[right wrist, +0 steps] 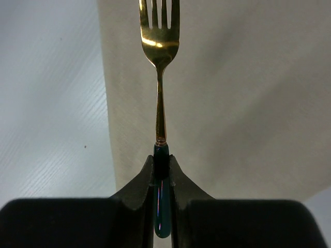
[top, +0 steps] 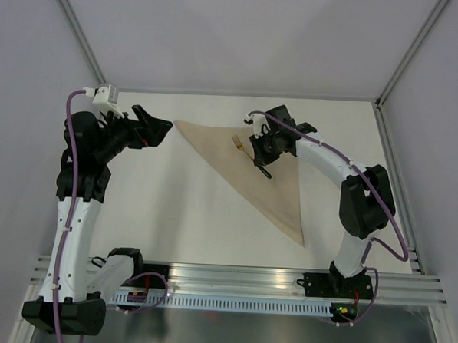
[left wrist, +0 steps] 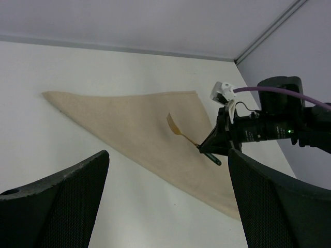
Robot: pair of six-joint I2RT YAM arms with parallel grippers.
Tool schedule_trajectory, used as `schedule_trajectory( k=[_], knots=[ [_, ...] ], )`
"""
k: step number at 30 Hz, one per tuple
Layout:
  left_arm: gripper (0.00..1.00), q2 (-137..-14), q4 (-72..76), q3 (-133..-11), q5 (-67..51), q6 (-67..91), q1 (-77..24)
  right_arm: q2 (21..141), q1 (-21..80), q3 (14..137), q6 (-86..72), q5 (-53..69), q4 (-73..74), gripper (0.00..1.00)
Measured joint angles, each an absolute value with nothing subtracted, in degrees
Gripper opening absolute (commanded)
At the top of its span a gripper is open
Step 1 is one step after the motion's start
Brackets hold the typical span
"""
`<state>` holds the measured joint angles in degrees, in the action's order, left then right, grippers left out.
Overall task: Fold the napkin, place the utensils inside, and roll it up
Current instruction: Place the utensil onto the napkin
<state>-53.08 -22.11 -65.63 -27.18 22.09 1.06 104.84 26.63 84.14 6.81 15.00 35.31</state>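
Note:
The beige napkin lies folded into a triangle on the white table, also seen as the napkin in the left wrist view and the napkin under the right wrist. My right gripper is shut on the dark green handle of a gold fork, one of the utensils, held just above the cloth with its tines pointing left. The fork and right gripper show over the napkin's right part. My left gripper is open, empty, just left of the napkin's left corner.
The table's back wall edge runs behind the napkin. A metal rail with both arm bases lines the near edge. White tabletop stretches in front of the napkin.

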Motion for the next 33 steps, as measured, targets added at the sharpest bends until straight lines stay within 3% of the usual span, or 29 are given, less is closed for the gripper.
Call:
schedule_trajectory(
  k=[11, 33],
  knots=[
    [1.00, -53.1, -22.2, -66.0, -27.2, 22.2, 1.1, 110.4, 36.3, 81.8, 2.6, 11.4, 30.5, 0.00],
    [1.00, -53.2, -22.2, -66.0, -27.1, 22.2, 1.1, 116.9, 38.0, 81.8, 0.0, 8.9, 26.5, 0.00]
  ],
)
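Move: The fork is already pinched by its handle in my right hand, over the napkin. The middle of the napkin's diagonal fold, where it is going, is about 7 cm left, 4 cm back and 10 cm below. The napkin's far right corner is roughly 16 cm ahead and 12 cm right, its near right corner some 22 cm back and 15 cm right. From my left hand, that fold middle lies about 22 cm right, 4 cm ahead and 34 cm below. I carry the fork left and down, drawing it back about 3 cm, until it is beside the middle of the diagonal fold and roughly in line with it. The sideways travel, about 7 cm, is nearly finished by halfway; from there my right hand sinks almost straight, some 9 cm lower in all, with barely a tilt. My fingers keep their pinch on the handle. ##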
